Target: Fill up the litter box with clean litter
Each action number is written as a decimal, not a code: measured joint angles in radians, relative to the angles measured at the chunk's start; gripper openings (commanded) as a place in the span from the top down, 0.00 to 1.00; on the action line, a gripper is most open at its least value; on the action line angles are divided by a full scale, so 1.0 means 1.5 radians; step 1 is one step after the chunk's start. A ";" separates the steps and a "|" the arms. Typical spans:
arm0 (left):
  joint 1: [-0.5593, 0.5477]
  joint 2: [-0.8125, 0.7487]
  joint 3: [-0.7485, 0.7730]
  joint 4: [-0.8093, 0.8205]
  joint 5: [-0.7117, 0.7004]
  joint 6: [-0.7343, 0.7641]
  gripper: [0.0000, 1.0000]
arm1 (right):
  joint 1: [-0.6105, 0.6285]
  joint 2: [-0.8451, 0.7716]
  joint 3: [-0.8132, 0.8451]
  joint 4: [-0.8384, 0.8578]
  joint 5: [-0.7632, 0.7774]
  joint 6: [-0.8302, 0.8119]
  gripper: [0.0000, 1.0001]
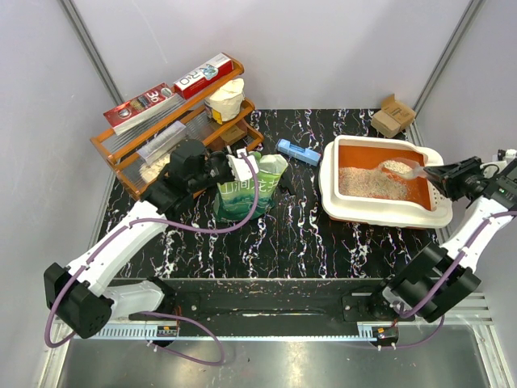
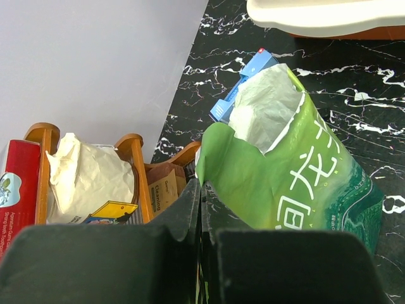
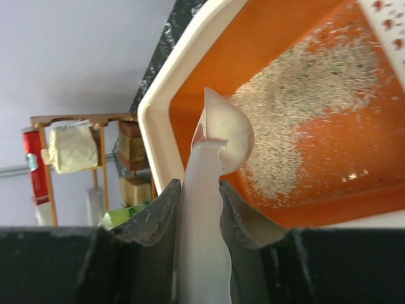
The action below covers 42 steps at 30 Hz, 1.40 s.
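Observation:
The litter box [image 1: 380, 212], white-rimmed and orange inside, sits at the right of the table. Clean litter [image 1: 367, 182] covers part of its floor. My right gripper [image 1: 440, 174] is shut on the handle of a white scoop [image 1: 396, 167], whose bowl holds pale litter above the box. In the right wrist view, the scoop [image 3: 221, 126] runs out from between my right gripper [image 3: 199, 190] over the litter [image 3: 304, 95] and the box rim [image 3: 158, 107]. My left gripper [image 1: 234, 166] is shut on the top edge of the open green pouch [image 1: 246, 194], which stands upright. That left gripper [image 2: 201, 190] pinches the pouch [image 2: 297, 183].
An orange wire rack [image 1: 129, 153] with boxes and a white bag [image 1: 224, 101] stands at the back left, close behind the pouch. A small blue box [image 1: 297, 151] lies between pouch and litter box. A cardboard box [image 1: 393, 115] sits at the back right corner.

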 measured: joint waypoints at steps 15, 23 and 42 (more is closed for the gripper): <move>0.000 0.003 0.000 0.008 0.011 -0.003 1.00 | -0.072 0.011 0.106 -0.151 0.087 -0.153 1.00; 0.001 0.010 -0.006 0.024 0.020 -0.002 1.00 | -0.073 0.011 0.122 -0.255 0.093 -0.257 1.00; 0.003 0.025 -0.018 0.053 0.020 -0.005 1.00 | 0.162 0.059 0.179 -0.396 0.042 -0.474 1.00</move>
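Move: The litter bed in the litter box, where the clear scoop is being emptied, has its middle about 13 cm to the left of the right hand, some 3 cm ahead and 18 cm below. The box's holed end rim lies about 4 cm to this hand's right, 3 cm ahead and 14 cm down; the cardboard box stands some 24 cm ahead, 10 cm left and 20 cm lower. From the left hand, the litter bed is roughly 35 cm right, 3 cm ahead and 24 cm down. The clear scoop, its handle still gripped by the right hand, is tipped and swung over the litter bed: the hand first draws back about 6 cm, veering some 4 cm right on the way, then sweeps about 9 cm left and 3 cm forward at nearly constant height. Its left side rolls down some 20 degrees while the wrist turns counter-clockwise about 35. ##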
